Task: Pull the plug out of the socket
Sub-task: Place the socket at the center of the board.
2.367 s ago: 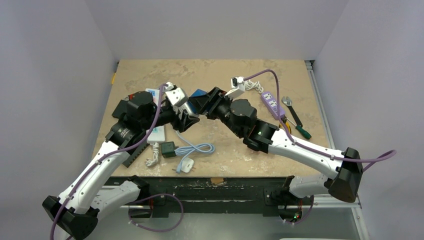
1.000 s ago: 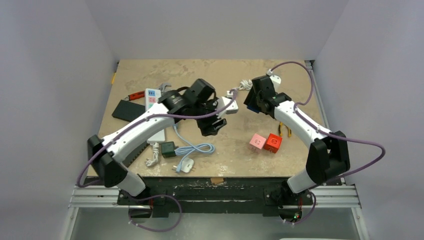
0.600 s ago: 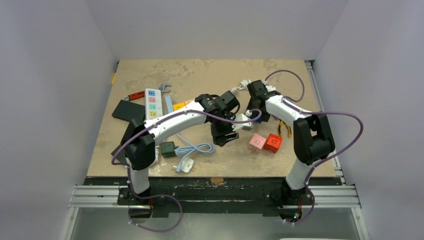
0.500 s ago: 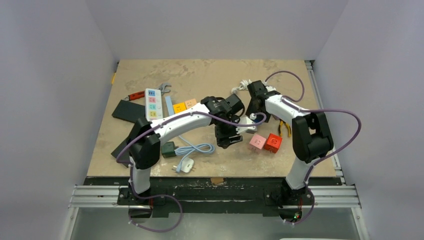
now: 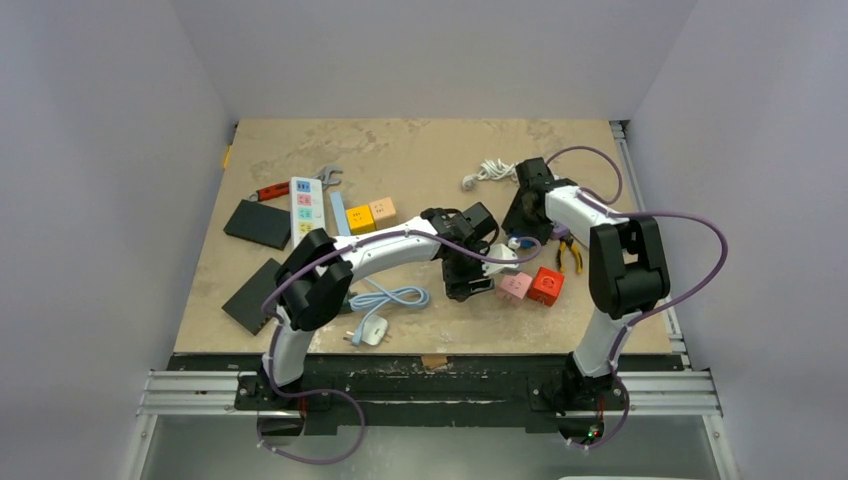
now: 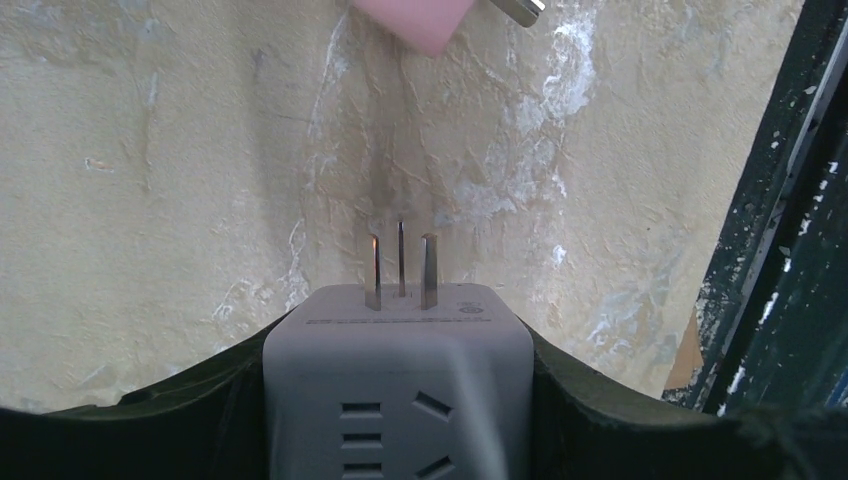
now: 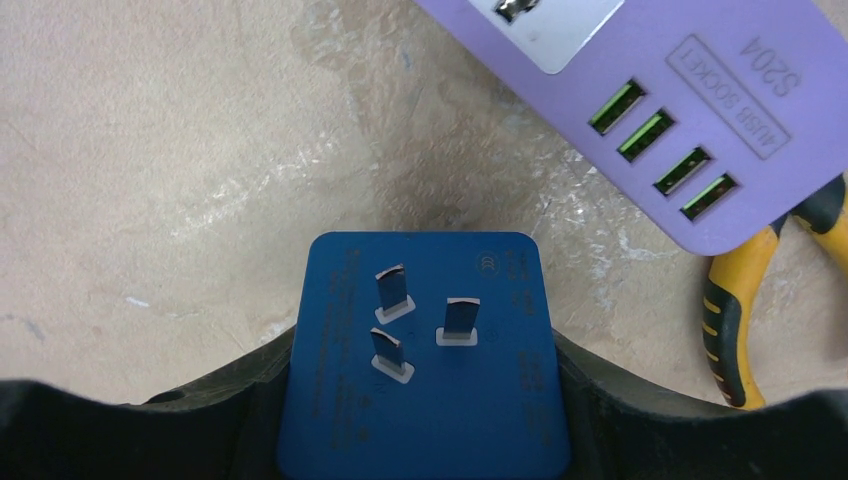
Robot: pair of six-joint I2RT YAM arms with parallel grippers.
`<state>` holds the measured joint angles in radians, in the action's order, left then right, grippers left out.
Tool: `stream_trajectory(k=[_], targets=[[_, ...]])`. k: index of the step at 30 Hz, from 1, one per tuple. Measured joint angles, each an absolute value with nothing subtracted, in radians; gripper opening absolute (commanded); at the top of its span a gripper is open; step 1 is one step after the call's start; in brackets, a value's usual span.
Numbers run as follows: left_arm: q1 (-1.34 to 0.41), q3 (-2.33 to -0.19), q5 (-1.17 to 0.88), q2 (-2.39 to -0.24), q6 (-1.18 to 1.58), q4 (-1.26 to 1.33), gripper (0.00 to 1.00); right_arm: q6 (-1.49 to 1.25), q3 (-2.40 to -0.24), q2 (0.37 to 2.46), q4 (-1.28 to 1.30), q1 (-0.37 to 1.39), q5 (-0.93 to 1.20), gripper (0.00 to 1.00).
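Note:
My left gripper (image 6: 398, 345) is shut on a white cube socket (image 6: 398, 385), which has slots on its upper face and three metal pins pointing sideways. In the top view this socket (image 5: 503, 261) hangs just left of a pink cube (image 5: 515, 286). My right gripper (image 7: 425, 350) is shut on a blue cube plug (image 7: 430, 410); its three bare pins face the camera and it is apart from the socket. Seen from above, the right gripper (image 5: 520, 225) hangs low a short way behind the left gripper (image 5: 488, 266).
A purple USB socket strip (image 7: 650, 90) and yellow pliers (image 7: 730, 300) lie just past the blue plug. A red cube (image 5: 546, 284) sits by the pink one. Yellow and orange cubes (image 5: 370, 213), a white power strip (image 5: 305, 205), black boxes (image 5: 258, 223) and a blue cable (image 5: 390, 297) lie to the left.
My left gripper has carried the white socket rightward and nearer, down beside the pink cube. The right gripper has moved well to the right and down with the blue plug. Both grips are unchanged.

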<state>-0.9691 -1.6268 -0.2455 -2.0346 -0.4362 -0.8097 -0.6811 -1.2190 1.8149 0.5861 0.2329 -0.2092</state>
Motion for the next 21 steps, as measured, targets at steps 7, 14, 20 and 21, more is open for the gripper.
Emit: stream_trajectory(k=[7,14,20,21], targets=[[-0.969,-1.562,-0.243,-2.041,-0.427,-0.702,0.39,-0.651,-1.231,1.815,0.589,0.229,-0.156,0.95],[-0.971,-1.540,-0.237,-2.050,-0.403,-0.650,0.95,-0.643,-1.273,1.808,0.597,0.228,-0.136,0.99],[-0.972,-1.533,-0.236,-2.050,-0.393,-0.614,1.00,-0.643,-1.322,1.751,0.633,0.228,-0.130,0.98],[-0.972,-1.531,-0.236,-2.050,-0.392,-0.614,1.00,-0.643,-1.335,1.735,0.640,0.228,-0.130,0.98]])
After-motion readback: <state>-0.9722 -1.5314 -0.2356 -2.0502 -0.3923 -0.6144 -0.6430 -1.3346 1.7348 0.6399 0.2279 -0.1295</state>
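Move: The left gripper holds the white plug roughly 5 cm above its table spot, which lies about 1 cm ahead and 1 cm to the right. From this hand the pink block is some 8 cm right and 2 cm ahead, the red block about 14 cm right and 1 cm ahead. The right gripper has the blue block between its pads, close over the table; the purple strip's USB end is 8 cm right and 2 cm ahead, the pliers 10 cm right and 5 cm back. Open the right gripper wide around the blue block while easing a little forward and left, then lift the hand clear, about 6 cm up in all. Meanwhile bring the left gripper down some 2.5 cm with the white plug, drifting slightly right towards the pink block, stop low at the table, and open the fingers fully to let go of the plug. ##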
